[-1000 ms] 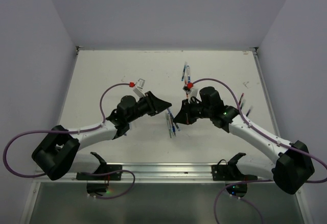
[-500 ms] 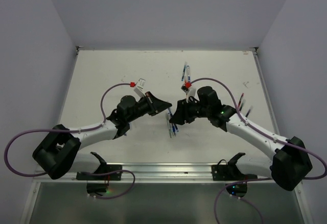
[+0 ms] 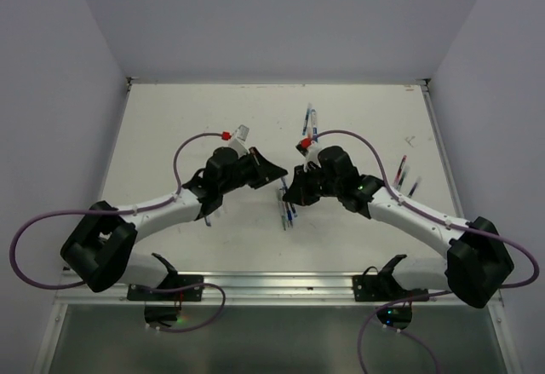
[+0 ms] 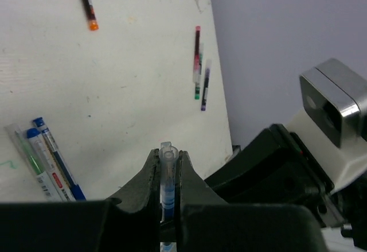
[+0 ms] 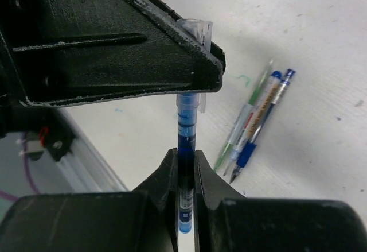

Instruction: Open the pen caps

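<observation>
A single blue pen (image 5: 186,130) is held between both grippers above the table's middle. In the right wrist view my right gripper (image 5: 184,159) is shut on its dark blue barrel. The clear pen cap (image 5: 195,29) with its clip sticks up past the left gripper's black finger. In the left wrist view my left gripper (image 4: 167,159) is shut on that cap (image 4: 167,171), seen end-on. From above, the left gripper (image 3: 272,173) and right gripper (image 3: 291,190) nearly touch tip to tip, and the pen between them is mostly hidden.
Three loose pens (image 3: 288,213) lie on the table just below the grippers, also seen as pens (image 5: 258,114) and pens (image 4: 46,161). More pens (image 3: 311,121) lie at the back, others (image 3: 405,174) to the right. Purple cables (image 3: 196,146) loop over both arms.
The right gripper moved left toward the left gripper, opened, and shut again on the pen barrel. The left gripper closed on the cap end and shifted slightly right.
</observation>
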You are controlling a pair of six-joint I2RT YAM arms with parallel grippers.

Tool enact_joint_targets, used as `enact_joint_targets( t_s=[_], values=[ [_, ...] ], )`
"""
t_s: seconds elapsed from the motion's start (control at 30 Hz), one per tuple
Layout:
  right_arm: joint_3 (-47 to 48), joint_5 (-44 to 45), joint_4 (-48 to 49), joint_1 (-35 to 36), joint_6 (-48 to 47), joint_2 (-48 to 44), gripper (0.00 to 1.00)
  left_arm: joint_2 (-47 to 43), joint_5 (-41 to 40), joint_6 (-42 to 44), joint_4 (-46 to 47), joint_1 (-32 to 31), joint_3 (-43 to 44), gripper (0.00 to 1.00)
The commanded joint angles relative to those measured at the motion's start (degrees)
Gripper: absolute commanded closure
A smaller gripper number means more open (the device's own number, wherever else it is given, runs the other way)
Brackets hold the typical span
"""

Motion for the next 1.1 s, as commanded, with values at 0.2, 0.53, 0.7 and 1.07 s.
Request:
enact_joint_targets(
  t_s=[0.2, 0.53, 0.7, 1.07],
  values=[
    [1.4, 28.3, -9.7, 12.2, -0.7, 1.6, 1.0, 2.4, -19.7, 5.0, -21.2, 7.4, 20.0, 1.0],
    [3.8, 33.3, -12.7, 11.6, 1.0, 5.9, 1.0, -6.7, -23.3, 14.7, -32.0, 13.1, 13.8, 1.0],
    [4.2, 32.1, -9.9, 9.2, 2.4, 10.5, 1.0, -12.4, -24.4, 21.0, -37.8, 13.1, 7.1, 1.0],
    [3.0, 26.2, -3.2, 4.2, 3.3, 16.3, 0.93, -18.1, -36.5, 14.9, -53.8, 13.1, -0.2, 1.0]
  ],
)
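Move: The left fingers hold the clear cap and the right fingers the blue pen's body, cap seemingly still on. For the left hand, the loose caps lie about 20 cm left, 2 cm back and 17 cm below; the row of open pens is nearly straight beneath. The right hand's free spot is roughly 5 cm ahead, 5 cm to its right and 13 cm below; the open pens lie 4 cm left of that spot. Pulling apart, the left hand draws the cap off, swinging forward, up and left, then curves back and down towards the loose caps, ending some 21 cm left and 6 cm lower, wrist turning counter-clockwise and fingers tipping down. The right hand, after a slight dip back, lowers the pen about 10 cm, moving right and a little forward towards the spot beside the open pens. Both keep their grips. ##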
